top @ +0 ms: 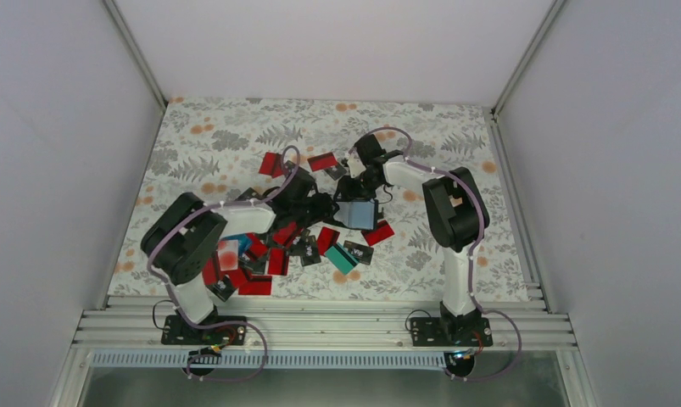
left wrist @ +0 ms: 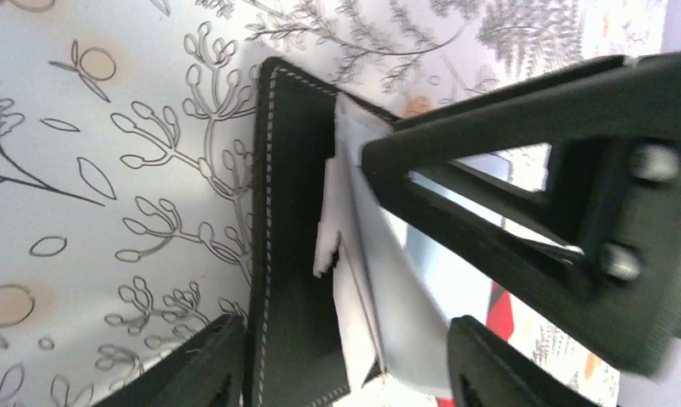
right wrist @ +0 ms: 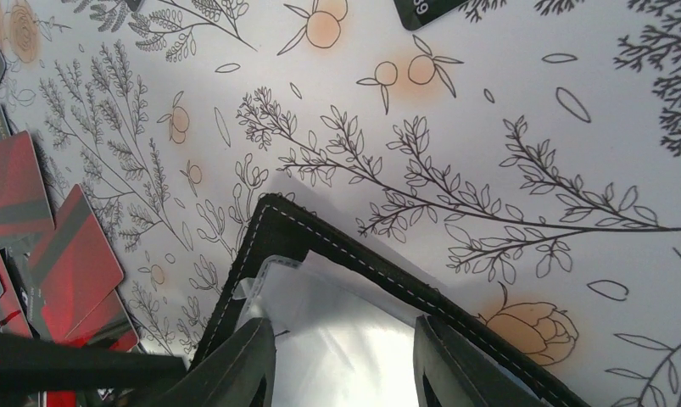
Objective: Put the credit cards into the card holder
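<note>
The card holder (top: 359,215) lies open mid-table, a black stitched cover (left wrist: 290,254) with clear plastic sleeves (right wrist: 354,331) fanned up from it. My left gripper (top: 324,208) reaches it from the left. It is open (left wrist: 345,373), and its fingertips straddle the cover and sleeves without touching them. My right gripper (top: 364,197) comes from behind and is also open (right wrist: 345,365), with both fingertips over the top sleeve. The credit cards lie scattered, among them red ones (top: 323,160) (right wrist: 74,263), a teal one (top: 341,257) and black ones (top: 359,252). Neither gripper holds a card.
Most cards are heaped under and beside the left arm (top: 252,263). A black card (right wrist: 430,10) lies farther back on the floral cloth (top: 455,136). White walls close in the table on three sides.
</note>
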Available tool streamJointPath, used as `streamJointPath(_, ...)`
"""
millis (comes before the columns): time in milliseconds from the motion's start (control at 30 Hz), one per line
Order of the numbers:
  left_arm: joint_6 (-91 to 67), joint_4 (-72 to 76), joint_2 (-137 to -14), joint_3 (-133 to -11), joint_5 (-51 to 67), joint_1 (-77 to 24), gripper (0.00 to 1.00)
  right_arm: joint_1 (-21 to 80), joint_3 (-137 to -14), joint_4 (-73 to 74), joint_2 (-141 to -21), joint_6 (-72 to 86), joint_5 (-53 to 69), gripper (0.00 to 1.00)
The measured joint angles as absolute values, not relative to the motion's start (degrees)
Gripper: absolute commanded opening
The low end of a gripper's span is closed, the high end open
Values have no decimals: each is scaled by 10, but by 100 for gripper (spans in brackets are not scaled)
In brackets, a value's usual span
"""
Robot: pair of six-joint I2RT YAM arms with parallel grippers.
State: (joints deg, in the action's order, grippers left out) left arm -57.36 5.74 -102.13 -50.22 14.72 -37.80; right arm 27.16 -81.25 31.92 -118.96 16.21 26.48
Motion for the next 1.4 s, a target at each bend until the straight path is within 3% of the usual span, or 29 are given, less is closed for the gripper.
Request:
streamJointPath(200, -547, 7, -945, -490, 102, -391, 81, 272, -813, 319, -1190, 162, 263, 44)
streamJointPath(300, -527, -27, -916, -490, 72, -402, 84, 272, -813, 319, -1190, 162, 263, 44)
streamJointPath(833, -472, -210, -821, -492, -66, -485, 84, 273, -811, 359, -1158, 159, 231, 45)
streamJointPath(1400, -582, -432, -635, -348, -140, -456, 84, 311, -761, 356, -1025, 167, 252, 44)
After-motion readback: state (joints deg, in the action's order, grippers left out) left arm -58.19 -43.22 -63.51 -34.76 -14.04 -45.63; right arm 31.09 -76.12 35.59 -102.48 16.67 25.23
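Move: To the left hand's left by about 14 cm and some 14 cm back lies the upright red card at the pile's right side, with a black VIP card about 6 cm left and 11 cm back of the hand. The open card holder's middle is roughly 6 cm to its right, level fore and aft. From the right hand, that middle lies about 3 cm back and 2 cm right. All lie 2–3 cm below the hands. Opening its fingers wider, the left hand comes free of the holder's left edge, lifting about 4 cm, then swings back and left to the card pile, some 17 cm left and 14 cm back, sinking again at the end as the wrist rolls until the fingers point nearly straight down. The right hand first stays on the holder, then rises about 8 cm off it, drawing slightly back with its opening unchanged. ##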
